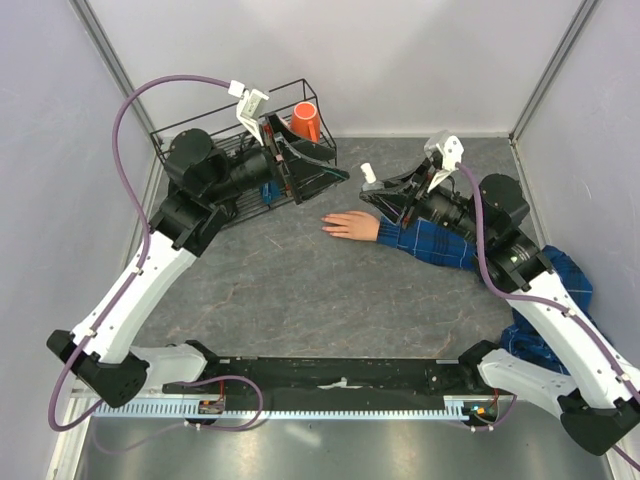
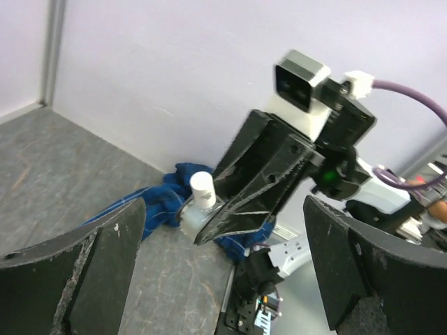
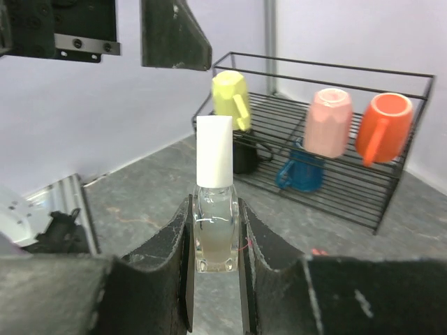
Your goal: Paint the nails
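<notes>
The peach-pink fake hand [image 1: 351,226] lies flat on the grey table at the end of a blue plaid sleeve [image 1: 437,243], its tiny nails [image 1: 326,226] pointing left. My right gripper [image 1: 376,196] hovers just behind the hand, shut on a small clear bottle with a white cap [image 1: 370,180]. In the right wrist view the bottle [image 3: 215,216] stands upright between the fingers [image 3: 164,258]. My left gripper [image 1: 335,165] is open and empty in front of the rack, facing the bottle [image 2: 199,206]. Its fingers [image 2: 77,265] stand wide apart.
A black wire rack [image 1: 235,135] stands at the back left and holds an orange mug [image 1: 306,121]. The right wrist view shows yellow [image 3: 230,101], pink [image 3: 328,122], orange [image 3: 384,129] and blue [image 3: 300,171] mugs in it. Bunched blue cloth [image 1: 555,300] lies by the right arm.
</notes>
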Motion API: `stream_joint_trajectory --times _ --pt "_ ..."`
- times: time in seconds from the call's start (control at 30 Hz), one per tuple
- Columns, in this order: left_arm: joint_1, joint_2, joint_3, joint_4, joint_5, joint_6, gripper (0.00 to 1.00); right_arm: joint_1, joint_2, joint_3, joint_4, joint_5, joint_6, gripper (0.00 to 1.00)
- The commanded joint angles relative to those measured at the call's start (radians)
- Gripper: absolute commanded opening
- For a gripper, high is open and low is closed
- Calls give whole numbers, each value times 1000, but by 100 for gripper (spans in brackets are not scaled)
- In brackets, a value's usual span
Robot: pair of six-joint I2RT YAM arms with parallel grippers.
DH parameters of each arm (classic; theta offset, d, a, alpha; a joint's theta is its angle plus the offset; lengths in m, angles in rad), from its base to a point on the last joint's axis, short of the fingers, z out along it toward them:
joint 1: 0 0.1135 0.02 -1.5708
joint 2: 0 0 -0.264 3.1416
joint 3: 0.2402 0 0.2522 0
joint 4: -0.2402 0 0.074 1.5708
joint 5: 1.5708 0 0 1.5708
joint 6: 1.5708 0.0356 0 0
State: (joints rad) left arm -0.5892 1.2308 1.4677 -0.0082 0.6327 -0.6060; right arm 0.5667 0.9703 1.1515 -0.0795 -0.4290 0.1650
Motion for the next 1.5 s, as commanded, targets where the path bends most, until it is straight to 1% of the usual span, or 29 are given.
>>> stream_joint_trajectory --times 0.0,0.07,0.1,0.17,0.2,0.23,0.27,0.33,0.37,0.43,0.6,0.67,0.73,0.9,0.93,1.0,1.07,1.1,1.47 --pt "12 12 -10 126 130 -61 100 -25 19 -4 126 -186 88 0" --pt "14 16 15 99 131 -49 95 -28 22 -3 129 -189 96 0" --pt "14 22 35 62 125 -19 93 -30 25 -4 127 -194 96 0" --pt "14 45 124 -109 76 15 77 -31 27 1 127 -194 96 0" --pt "14 62 163 -172 56 44 71 -31 30 2 126 -192 96 0" --pt "15 94 242 -234 23 57 67 -31 33 8 119 -188 94 0" --pt "15 111 278 -353 12 66 67 -31 36 11 110 -185 84 0" --pt "14 137 350 -430 10 80 67 -31 47 30 86 -185 68 0" --pt "14 160 361 -456 36 80 67 -33 51 34 83 -183 55 0" --pt "14 177 381 -475 68 80 66 -33 64 45 55 -174 45 0" --pt "12 199 391 -521 65 112 63 -31 76 56 47 -172 37 0" --pt "11 199 390 -521 85 123 64 -31 74 57 47 -172 37 0" --pt "6 203 390 -521 90 137 68 -31 73 56 49 -174 37 0" --pt "-1 223 396 -521 81 137 70 -31 76 53 49 -179 38 0" --pt "-3 232 398 -520 82 138 69 -31 74 53 50 -177 39 0" --pt "-12 243 402 -520 90 138 64 -31 77 53 49 -175 36 0" --pt "-21 259 413 -533 94 147 62 -31 74 53 50 -174 36 0" --pt "-23 262 419 -539 94 153 58 -31 74 53 50 -172 36 0" --pt "-35 262 422 -553 91 167 52 -31 76 50 53 -174 36 0"
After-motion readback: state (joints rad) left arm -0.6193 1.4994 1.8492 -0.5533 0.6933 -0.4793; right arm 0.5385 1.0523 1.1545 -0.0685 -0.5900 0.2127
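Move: The white cap of the polish bottle, which the right hand holds upright, is about 7 cm to the left hand's right, some 2 cm ahead and 4 cm lower. The bottle's glass sits about 3 cm under the cap. The dummy hand lies on the table roughly 25 cm ahead of the left hand, 5 cm to its right and 40 cm below. From the right hand the cap is directly above, about 3 cm up. Down and to its right, after a small rise, the left hand drops about 5 cm and moves in 3 cm, slightly forward, tipping its fingertips down some 20 degrees. Its wide-open fingers narrow to about half, coming astride the cap without a visible grip. The right hand keeps its hold on the bottle, carries it some 2 cm left and 2 cm down towards the left hand, then holds still. ##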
